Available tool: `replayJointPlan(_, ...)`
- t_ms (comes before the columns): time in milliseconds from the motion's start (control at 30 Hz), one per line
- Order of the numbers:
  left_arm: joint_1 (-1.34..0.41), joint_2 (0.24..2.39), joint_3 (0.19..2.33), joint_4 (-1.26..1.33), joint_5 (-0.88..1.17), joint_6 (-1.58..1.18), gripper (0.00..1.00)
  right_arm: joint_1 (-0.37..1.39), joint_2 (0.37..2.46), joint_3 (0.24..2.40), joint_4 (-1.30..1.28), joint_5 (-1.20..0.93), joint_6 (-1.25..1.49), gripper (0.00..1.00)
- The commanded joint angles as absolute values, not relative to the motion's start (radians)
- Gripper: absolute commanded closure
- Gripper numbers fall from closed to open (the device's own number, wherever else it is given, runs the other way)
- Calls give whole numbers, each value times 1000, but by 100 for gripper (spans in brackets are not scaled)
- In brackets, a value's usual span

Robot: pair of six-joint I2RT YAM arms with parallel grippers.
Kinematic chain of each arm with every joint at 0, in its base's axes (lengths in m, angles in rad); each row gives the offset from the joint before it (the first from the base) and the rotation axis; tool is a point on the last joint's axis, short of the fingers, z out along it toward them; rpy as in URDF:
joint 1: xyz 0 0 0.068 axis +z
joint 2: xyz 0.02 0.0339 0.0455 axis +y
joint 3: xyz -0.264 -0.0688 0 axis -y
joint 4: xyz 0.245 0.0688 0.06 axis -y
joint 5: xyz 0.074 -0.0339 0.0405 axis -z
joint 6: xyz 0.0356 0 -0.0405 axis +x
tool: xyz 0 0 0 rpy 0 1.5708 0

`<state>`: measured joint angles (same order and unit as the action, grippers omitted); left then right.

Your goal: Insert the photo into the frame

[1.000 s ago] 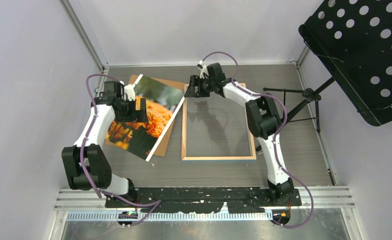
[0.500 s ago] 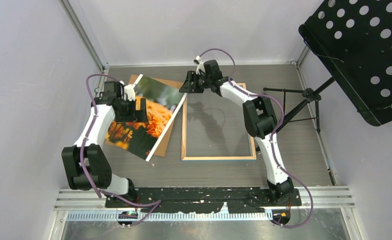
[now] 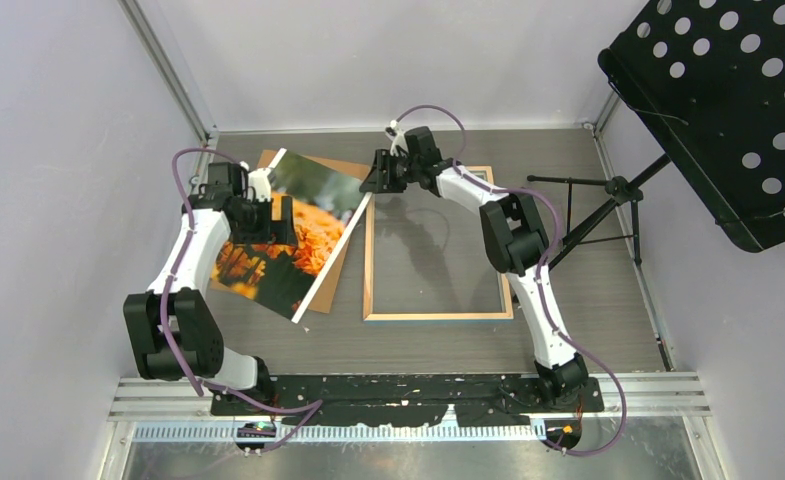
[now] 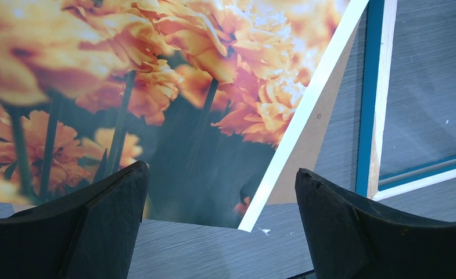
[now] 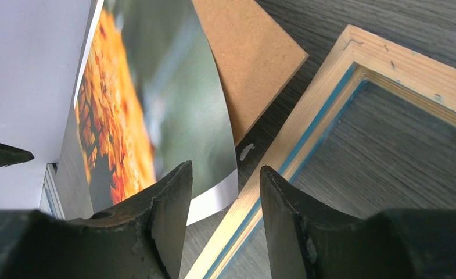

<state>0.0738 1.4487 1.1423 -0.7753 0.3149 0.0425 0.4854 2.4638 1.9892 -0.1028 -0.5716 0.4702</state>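
The photo (image 3: 313,235), orange flowers on dark green, lies tilted at the left on a brown backing board (image 3: 341,252). The frame (image 3: 368,270) lies flat at the centre, wood side up. My left gripper (image 3: 280,222) hovers over the photo, wide open; in its wrist view the gripper (image 4: 221,170) has nothing between its fingers, above the photo's (image 4: 173,75) near corner. My right gripper (image 3: 371,176) is low at the frame's far-left corner. Its jaws (image 5: 226,168) stand partly apart, empty, over the frame's rail (image 5: 307,116), with the photo's (image 5: 155,99) curled white corner beside the left finger.
A black perforated music stand (image 3: 728,110) on a tripod (image 3: 608,200) stands at the right. White walls close in the table on three sides. The backing board (image 5: 248,58) sticks out beyond the photo toward the frame.
My right gripper has shifted left along the frame's far edge toward the photo's corner, and its jaws have narrowed. The left arm and the photo have not moved.
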Motion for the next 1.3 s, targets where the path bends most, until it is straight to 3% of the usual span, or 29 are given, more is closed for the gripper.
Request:
replayJointPlan(0,84,1437,1149,-756,336,52,5,502,2454,2039,-71,-594,472,49)
replayJointPlan(300,90,1427,1147,-758,338,50,6,503,2445,2019,-70,-596,473,63)
replayJointPlan(600,92,1410,1144,-756,342,48,6,502,2400,1996,-76,-584,450,93)
replayJointPlan(933,92,1384,1149,-749,370,45,5,485,2316,1928,-77,-582,458,94)
replayJointPlan(1267,14,1384,1212,-745,356,37,0,475,2102,1758,-58,-521,607,94)
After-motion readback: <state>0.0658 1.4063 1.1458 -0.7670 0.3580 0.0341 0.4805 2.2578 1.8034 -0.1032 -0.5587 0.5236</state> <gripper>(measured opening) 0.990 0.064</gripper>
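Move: The photo's far right corner, curling up slightly, lies at the right hand's half-open fingers, about 1 cm left and 1 cm below. From that hand, the photo's middle is some 18 cm left and 10 cm back; the frame's middle is about 14 cm right and 12 cm back; the brown board's far right corner is about 4 cm ahead. The same photo corner lies roughly 18 cm ahead of the left hand, 17 cm right and 6 cm lower. Closing almost in place, with a drift of under a centimetre to the left, the right fingers shut and pinch the photo's far right corner. Keeping that pinch, the hand then lifts about 4 cm while drawing some 2 cm back and 2 cm right, towards the frame. The left hand, still wide open over the photo, rises about 1.5 cm late on. ##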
